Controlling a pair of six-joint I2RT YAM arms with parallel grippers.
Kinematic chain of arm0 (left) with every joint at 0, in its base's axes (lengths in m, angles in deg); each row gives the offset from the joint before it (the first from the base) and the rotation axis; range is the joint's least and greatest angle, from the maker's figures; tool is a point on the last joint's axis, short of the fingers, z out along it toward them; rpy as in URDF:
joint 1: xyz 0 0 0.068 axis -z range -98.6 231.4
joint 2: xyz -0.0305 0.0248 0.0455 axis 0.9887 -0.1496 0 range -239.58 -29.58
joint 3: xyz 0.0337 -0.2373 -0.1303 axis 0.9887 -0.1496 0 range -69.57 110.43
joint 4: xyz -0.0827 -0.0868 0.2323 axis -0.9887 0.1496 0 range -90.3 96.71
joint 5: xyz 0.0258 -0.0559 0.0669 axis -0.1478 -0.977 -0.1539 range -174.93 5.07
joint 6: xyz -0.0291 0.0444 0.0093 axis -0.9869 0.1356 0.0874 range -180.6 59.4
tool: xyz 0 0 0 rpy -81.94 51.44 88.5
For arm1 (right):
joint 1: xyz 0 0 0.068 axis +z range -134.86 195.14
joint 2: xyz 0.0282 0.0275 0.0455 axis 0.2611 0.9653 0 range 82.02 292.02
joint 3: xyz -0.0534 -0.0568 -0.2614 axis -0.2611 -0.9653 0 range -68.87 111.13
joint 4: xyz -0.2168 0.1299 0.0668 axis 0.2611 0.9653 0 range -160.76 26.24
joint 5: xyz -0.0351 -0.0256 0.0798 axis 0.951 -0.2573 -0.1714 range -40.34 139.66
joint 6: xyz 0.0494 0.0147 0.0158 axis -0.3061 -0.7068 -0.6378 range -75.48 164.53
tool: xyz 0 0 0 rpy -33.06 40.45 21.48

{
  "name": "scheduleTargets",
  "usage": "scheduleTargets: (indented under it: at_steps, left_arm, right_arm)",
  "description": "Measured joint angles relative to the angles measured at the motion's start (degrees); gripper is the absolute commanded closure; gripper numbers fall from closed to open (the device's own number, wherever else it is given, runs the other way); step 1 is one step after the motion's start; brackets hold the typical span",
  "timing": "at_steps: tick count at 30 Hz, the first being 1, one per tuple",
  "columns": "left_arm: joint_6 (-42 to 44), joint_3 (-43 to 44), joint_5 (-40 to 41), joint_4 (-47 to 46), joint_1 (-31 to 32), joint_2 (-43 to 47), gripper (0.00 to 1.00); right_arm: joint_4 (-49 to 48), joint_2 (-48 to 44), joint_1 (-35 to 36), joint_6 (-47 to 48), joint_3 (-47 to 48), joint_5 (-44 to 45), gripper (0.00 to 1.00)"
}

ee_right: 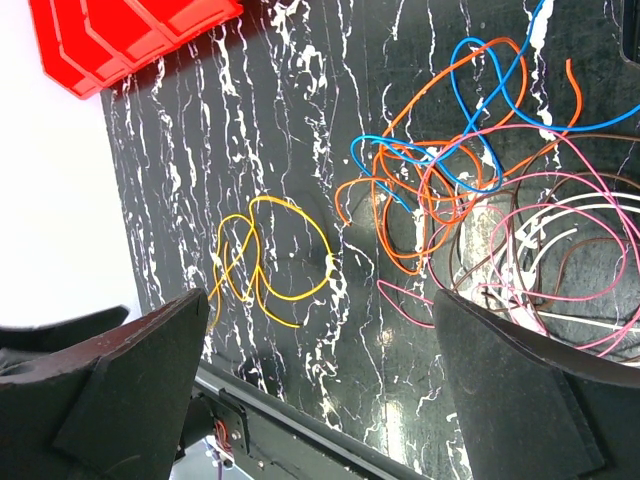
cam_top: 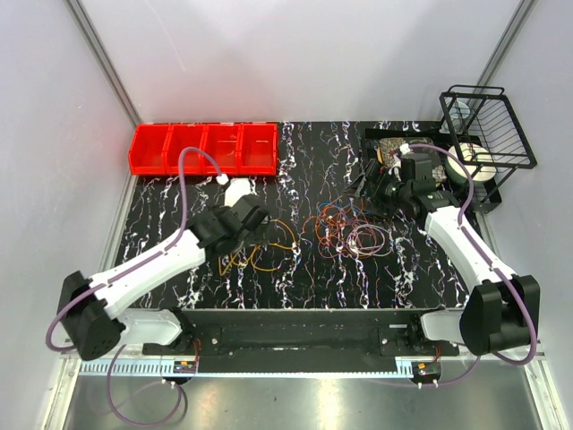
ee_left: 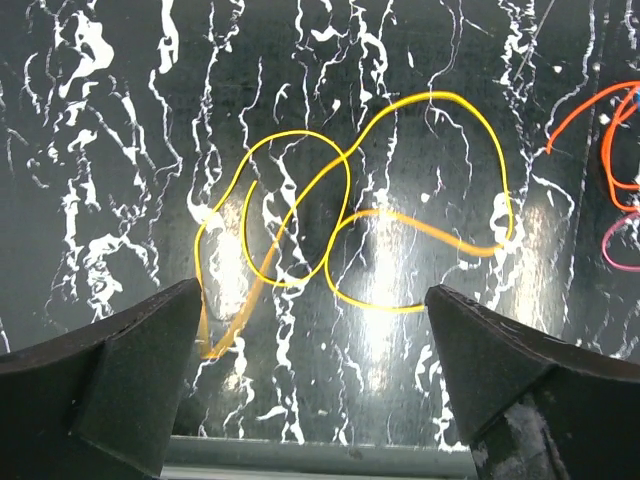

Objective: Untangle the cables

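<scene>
A yellow cable (ee_left: pixel 350 220) lies in loose loops on the black marbled table, apart from the rest (cam_top: pixel 288 238). My left gripper (ee_left: pixel 315 335) hovers over its near side, open, with nothing between the fingers (cam_top: pixel 260 220). The other cables, orange, blue, pink, white and brown, form a tangle (ee_right: pixel 480 180) at the table's middle right (cam_top: pixel 354 229). My right gripper (ee_right: pixel 320 340) is open and empty, just behind that tangle (cam_top: pixel 365 184). Its view also takes in the yellow cable (ee_right: pixel 270 260). An orange cable end (ee_left: pixel 600 130) and a pink one (ee_left: pixel 615 250) show at the left wrist view's right edge.
A row of red bins (cam_top: pixel 204 149) stands at the back left, seen too as red bins (ee_right: pixel 120 35) in the right wrist view. A black wire rack (cam_top: pixel 488 125) with dishes in it sits at the back right. The table's near edge (ee_left: pixel 300 450) runs just below the left fingers.
</scene>
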Motion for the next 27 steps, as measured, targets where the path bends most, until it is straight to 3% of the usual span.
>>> scheduleTargets:
  at_steps: [7, 19, 27]
  left_arm:
    - [1.0, -2.2, 0.1, -1.5, 0.3, 2.1, 0.01]
    - [4.1, -4.1, -0.4, -11.8, 0.7, -16.0, 0.01]
    - [3.3, -4.8, -0.4, -14.8, -0.9, -21.7, 0.01]
  right_arm:
    - [-0.6, 1.5, 0.0, 0.0, -0.2, -0.6, 0.01]
    - [-1.1, 1.6, 0.0, 0.1, -1.1, -1.4, 0.00]
    - [-1.1, 1.6, 0.0, 0.3, -1.3, -1.5, 0.01]
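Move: The loosely looped yellow cable lies almost directly beneath the left gripper, its middle about 15 cm down, 1 cm ahead and 2 cm to the right. The orange cable is some 20 cm right of this gripper and 5 cm ahead, the pink cable roughly 27 cm right and 2 cm ahead; the red bin's middle sits about 26 cm ahead and 11 cm left. From the right gripper, the yellow cable is around 22 cm left, 6 cm back and 18 cm below. Bring the open left gripper almost straight down, about 12 cm, over the crossing loops of the yellow cable, after a tiny lift at the start. As it sinks, tip the fingers about 10 degrees steeper and let the hand's left side rise by about as much. Keep the fingers wide open around the crossing, without closing on it yet. ##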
